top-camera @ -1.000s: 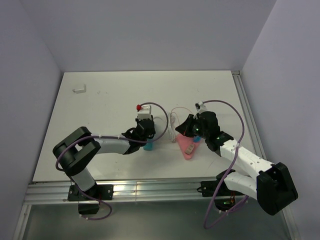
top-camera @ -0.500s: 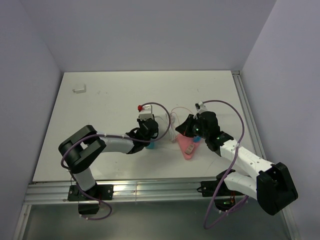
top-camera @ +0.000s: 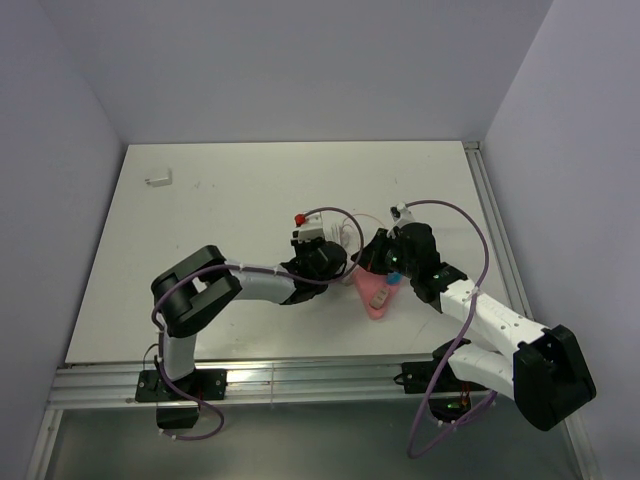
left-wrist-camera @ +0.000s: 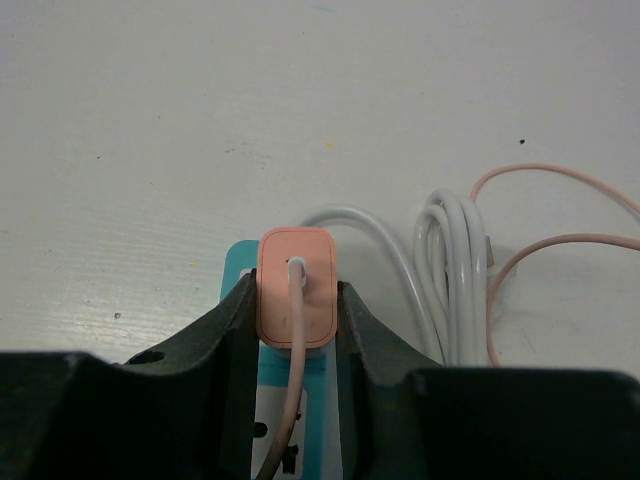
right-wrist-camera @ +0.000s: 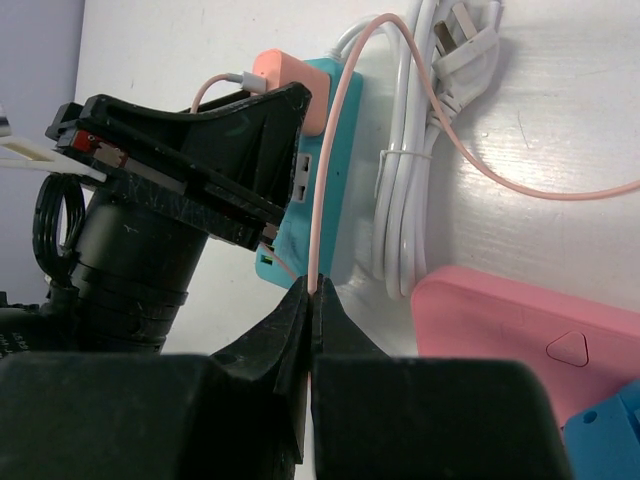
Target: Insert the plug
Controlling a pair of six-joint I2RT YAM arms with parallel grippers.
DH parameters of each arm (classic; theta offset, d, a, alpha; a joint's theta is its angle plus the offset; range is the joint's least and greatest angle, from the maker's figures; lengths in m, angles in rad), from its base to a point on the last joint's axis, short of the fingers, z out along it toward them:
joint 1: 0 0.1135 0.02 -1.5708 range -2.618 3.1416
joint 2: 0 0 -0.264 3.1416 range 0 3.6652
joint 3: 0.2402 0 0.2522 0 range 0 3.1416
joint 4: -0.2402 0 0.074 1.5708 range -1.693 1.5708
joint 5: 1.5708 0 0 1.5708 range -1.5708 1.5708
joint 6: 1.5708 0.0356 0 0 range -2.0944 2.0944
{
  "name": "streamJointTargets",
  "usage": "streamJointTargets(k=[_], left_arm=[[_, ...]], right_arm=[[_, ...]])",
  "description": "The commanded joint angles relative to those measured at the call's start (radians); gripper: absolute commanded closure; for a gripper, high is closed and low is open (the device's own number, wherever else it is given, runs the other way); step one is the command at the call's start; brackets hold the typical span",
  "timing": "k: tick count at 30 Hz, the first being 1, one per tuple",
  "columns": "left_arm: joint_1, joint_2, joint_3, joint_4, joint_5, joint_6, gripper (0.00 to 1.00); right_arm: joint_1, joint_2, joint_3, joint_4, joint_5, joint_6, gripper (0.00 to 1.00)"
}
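Observation:
In the left wrist view a salmon plug stands on the far end of a teal power strip. My left gripper is shut on the plug, one finger on each side. How deep its pins sit is hidden. A thin pink cable runs from the plug's top. My right gripper is shut on that pink cable, just short of the strip. The plug shows beyond my left gripper's black fingers. From above, the left gripper and right gripper are close together.
The strip's bundled white cord lies just right of the strip. A pink wedge-shaped object rests beneath the right wrist. A small white piece lies at the table's far left. A metal rail edges the table's right side.
The left gripper has swung slightly to the right and down, still holding the plug. The right arm has held still.

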Motion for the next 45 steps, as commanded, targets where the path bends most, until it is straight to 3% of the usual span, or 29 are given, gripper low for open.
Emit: streamJointTargets(k=[1,13,22,24,26,28,39,40,45], left_arm=[[-0.007,0.155,-0.055,-0.364,0.204,-0.059,1.00],[-0.007,0.099,-0.052,-0.393,0.188,-0.067,1.00],[-0.007,-0.048,-0.086,-0.343,0.186,-0.007,0.38],[-0.007,-0.085,-0.095,-0.314,0.197,0.014,0.35],[-0.009,-0.151,-0.107,-0.288,0.215,0.033,0.20],[-0.009,-0.214,-0.112,-0.286,0.232,0.049,0.13],[-0.007,-0.414,-0.063,-0.301,0.358,0.103,0.06],[-0.006,-0.426,-0.061,-0.297,0.373,0.109,0.01],[0.034,-0.515,-0.017,-0.378,0.431,0.041,0.00]], right_arm=[[-0.001,-0.025,-0.003,0.019,0.018,-0.014,1.00],[-0.002,-0.010,-0.006,0.031,-0.001,-0.005,1.00],[-0.002,0.005,-0.004,0.049,-0.019,0.003,1.00],[-0.002,0.008,-0.004,0.052,-0.025,0.004,1.00],[-0.002,0.013,-0.003,0.054,-0.027,0.004,1.00],[-0.002,0.018,-0.001,0.054,-0.029,0.003,1.00],[-0.001,0.042,-0.004,0.072,-0.050,0.007,1.00],[0.001,0.047,-0.003,0.072,-0.053,0.007,1.00],[0.004,0.077,0.004,0.075,-0.065,0.012,1.00]])
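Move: Pinched between the left fingers, the plug already sits upright on the far socket of the power strip. The strip's middle is about 4 cm back from the left hand, level sideways, and 4 cm below. The grey cable bundle lies about 8 cm to the right and 1 cm back, the pink triangular strip some 15 cm right and 10 cm back, both about 4 cm lower. From the right hand the plug is roughly 6 cm ahead, 13 cm left and 7 cm below. Holding nearly still, the left hand first keeps its grip on the plug and seems to press it down into the socket. Its fingers then spread wide and let go while the hand backs away about 6 cm along the strip, first dipping some 4 cm, then climbing about 11 cm, turning clockwise some 20 degrees. The right hand stays almost in place, still pinching the plug's cable. ##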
